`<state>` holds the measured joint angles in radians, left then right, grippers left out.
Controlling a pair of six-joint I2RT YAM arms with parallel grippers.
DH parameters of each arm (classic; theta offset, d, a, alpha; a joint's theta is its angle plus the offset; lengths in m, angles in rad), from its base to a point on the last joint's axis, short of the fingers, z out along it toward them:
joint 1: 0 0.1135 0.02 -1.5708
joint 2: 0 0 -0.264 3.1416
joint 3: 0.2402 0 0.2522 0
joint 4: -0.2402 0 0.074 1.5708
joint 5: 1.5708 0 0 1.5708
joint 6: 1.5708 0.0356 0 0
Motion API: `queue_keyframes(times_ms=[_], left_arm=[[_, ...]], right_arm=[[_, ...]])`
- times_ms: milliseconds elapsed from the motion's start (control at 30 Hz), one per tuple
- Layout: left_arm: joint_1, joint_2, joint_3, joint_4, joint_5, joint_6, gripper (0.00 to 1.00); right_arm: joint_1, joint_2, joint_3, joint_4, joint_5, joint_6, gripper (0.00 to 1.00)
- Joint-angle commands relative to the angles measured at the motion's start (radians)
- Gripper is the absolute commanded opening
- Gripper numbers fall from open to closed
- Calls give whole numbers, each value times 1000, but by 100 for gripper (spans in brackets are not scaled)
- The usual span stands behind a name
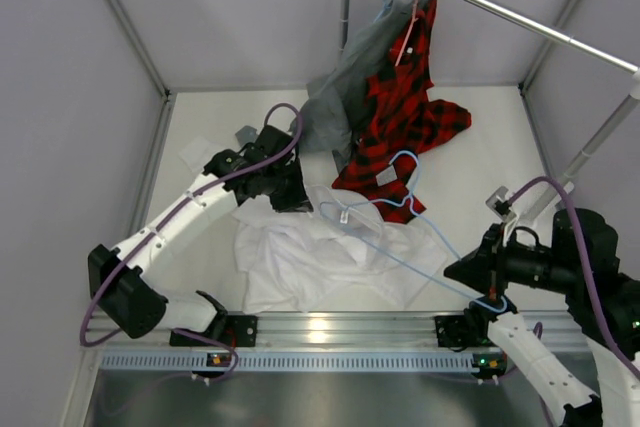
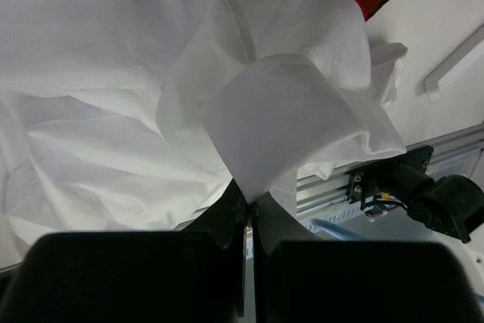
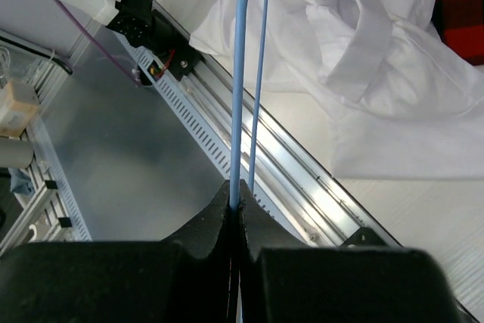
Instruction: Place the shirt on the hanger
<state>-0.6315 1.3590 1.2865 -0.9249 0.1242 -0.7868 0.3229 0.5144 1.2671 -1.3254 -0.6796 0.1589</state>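
Observation:
The white shirt lies crumpled on the table in front of the arm bases. My left gripper is at its far edge, shut on a fold of the shirt that rises from between the left gripper jaws. The light-blue hanger stretches across the shirt, its hook above the plaid cloth. My right gripper holds its near right corner. In the right wrist view the right gripper is shut on the hanger rod, with the shirt collar beyond.
A red-and-black plaid shirt and a grey garment hang from a pink and a blue hanger on the metal clothes rail and trail onto the table. An aluminium rail runs along the near edge. Grey walls enclose the table.

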Motion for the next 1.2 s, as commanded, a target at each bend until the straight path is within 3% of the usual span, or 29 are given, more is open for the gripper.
queue_keyframes(times_ms=[0,533,700,833,967,1167], left_arm=[[3,-50,-13,78,70,-41,0],[-20,-123,-70,266,264,-51,0],[-172,-69,118,270,275,35,0],[-296,-52,260,268,203,141,0],[-303,-38,342,178,144,211,0],[-303,21,482,6,137,288,0]], right_arm=[[-16,16,-35,110,-58,-13,0],[-16,90,-253,515,-72,114,0],[-7,99,-305,683,-75,205,0],[-4,124,-350,777,-138,246,0],[7,128,-376,821,-112,268,0],[30,98,-419,1018,-97,330,0]])
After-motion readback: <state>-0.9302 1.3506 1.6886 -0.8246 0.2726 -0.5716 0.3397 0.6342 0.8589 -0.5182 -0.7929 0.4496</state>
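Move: The left gripper still pinches the edge of the white shirt's collar, and the hanger's left end is about 4 cm to its right at nearly its own height. The hanger's neck is roughly 18 cm right and 3 cm ahead of it, and the plaid shirt's lower end 20 cm right and 9 cm ahead, on the table. From the right gripper, still holding the hanger's right part, the neck opening lies some 18 cm ahead, 15 cm left and 20 cm below. Keep both grips. Feed the hanger's left end into the white shirt's neck opening: dip the right gripper about 3 cm, then push it forward some 10 cm and left 6 cm, rolling its left side up. Ease the left gripper slightly right and back, then sweep it up about 17 cm, right 10 and back 6, turning clockwise about 30 degrees and tipping its fingers up, to draw the collar over the hanger. ##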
